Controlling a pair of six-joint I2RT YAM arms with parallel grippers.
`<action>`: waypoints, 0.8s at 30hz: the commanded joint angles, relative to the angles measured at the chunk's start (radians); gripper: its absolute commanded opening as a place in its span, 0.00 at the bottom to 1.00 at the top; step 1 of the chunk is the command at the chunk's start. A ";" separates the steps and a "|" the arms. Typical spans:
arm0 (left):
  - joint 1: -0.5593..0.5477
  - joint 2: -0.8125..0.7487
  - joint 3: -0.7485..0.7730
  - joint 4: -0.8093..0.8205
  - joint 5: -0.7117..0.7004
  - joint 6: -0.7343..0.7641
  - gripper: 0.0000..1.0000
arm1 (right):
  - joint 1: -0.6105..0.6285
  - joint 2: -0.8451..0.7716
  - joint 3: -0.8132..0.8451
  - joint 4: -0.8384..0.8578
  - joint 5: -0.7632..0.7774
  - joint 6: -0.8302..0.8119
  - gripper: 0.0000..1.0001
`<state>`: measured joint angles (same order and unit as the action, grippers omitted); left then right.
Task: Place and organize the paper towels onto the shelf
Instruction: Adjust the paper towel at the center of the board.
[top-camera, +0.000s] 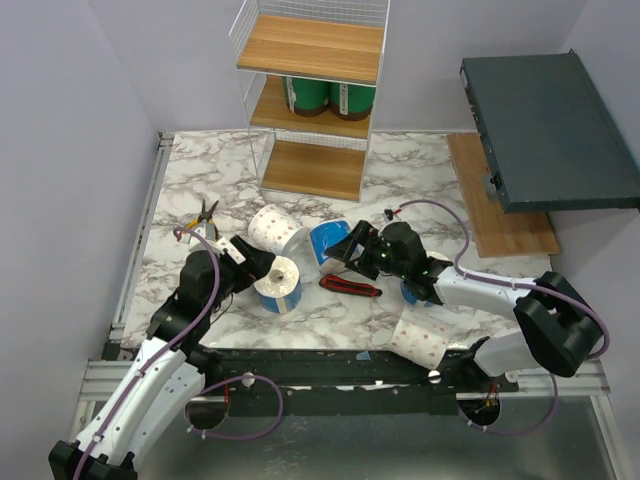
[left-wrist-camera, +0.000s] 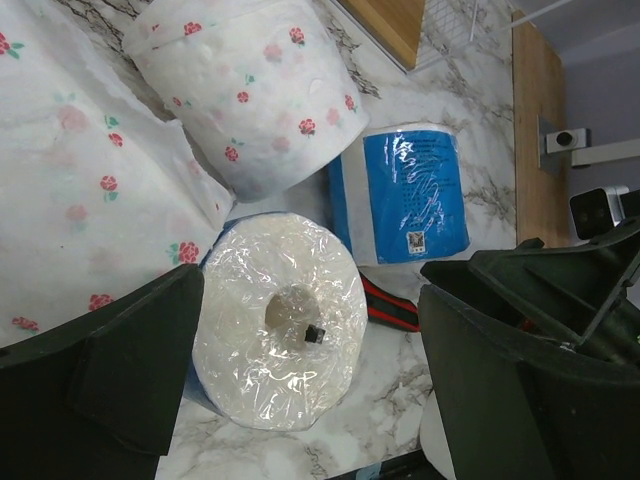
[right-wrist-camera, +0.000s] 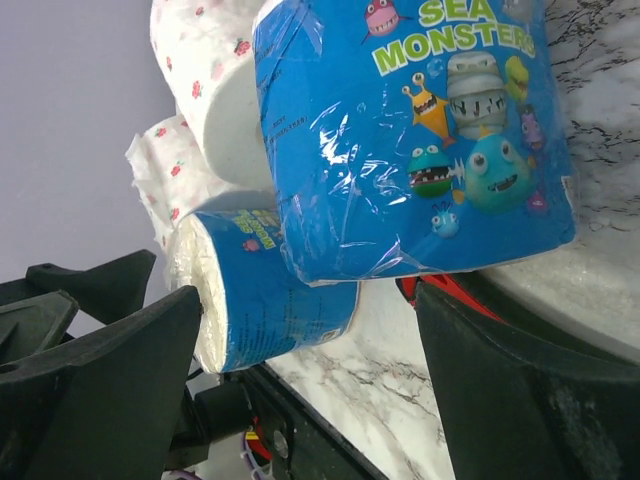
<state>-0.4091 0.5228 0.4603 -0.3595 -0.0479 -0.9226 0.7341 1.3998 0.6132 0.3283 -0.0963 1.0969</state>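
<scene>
The white wire shelf (top-camera: 312, 48) stands at the back, with two green-wrapped paper towels (top-camera: 328, 97) on its middle tier. My left gripper (top-camera: 260, 270) (left-wrist-camera: 320, 395) is open above and short of an upright blue-wrapped roll (top-camera: 278, 286) (left-wrist-camera: 280, 335), which sits nearer the left finger. A white dotted roll (top-camera: 273, 228) (left-wrist-camera: 250, 90) lies just beyond it. My right gripper (top-camera: 342, 256) (right-wrist-camera: 320, 400) is open, and a lying blue roll (top-camera: 328, 242) (right-wrist-camera: 410, 140) is just ahead of its fingers, not gripped. Another dotted roll (top-camera: 420, 338) lies near the front edge.
A red-and-black utility knife (top-camera: 350, 287) (left-wrist-camera: 392, 306) lies between the two grippers. Yellow-handled pliers (top-camera: 205, 216) sit at the left. A dark slab (top-camera: 545, 125) overhangs a wooden board (top-camera: 505, 215) at the right. A blue roll (top-camera: 412, 292) shows under the right arm.
</scene>
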 joint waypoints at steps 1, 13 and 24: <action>0.001 0.004 -0.009 0.029 0.024 -0.005 0.91 | -0.004 0.010 -0.001 0.007 0.082 -0.005 0.92; 0.001 0.012 -0.018 0.030 0.036 -0.002 0.91 | -0.109 0.061 0.059 -0.015 0.092 -0.072 0.93; 0.001 0.003 -0.040 0.026 0.040 -0.005 0.91 | -0.201 0.073 0.121 -0.026 -0.004 -0.123 0.93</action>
<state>-0.4091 0.5350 0.4332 -0.3447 -0.0315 -0.9257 0.5457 1.4738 0.6998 0.3164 -0.0563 1.0161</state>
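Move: The blue Sea Monsters paper towel lies on its side just off the right hand's open fingertips, its middle about 4 cm ahead, 1 cm left and 4 cm below. From that hand, the red knife is roughly 3 cm back and 3 cm right; the standing roll is some 13 cm left and 6 cm back, the flowered roll about 13 cm left and 6 cm ahead. From the left hand, the blue paper towel is about 15 cm right and 4 cm ahead, lower down. The blue paper towel is nudged round by the open fingers of the right hand, which sweeps forward about 7 cm and right about 5 cm from the towel's near end to its right side. The hand dips slightly before rising again, turns some 10 degrees clockwise, and never closes on the towel. ##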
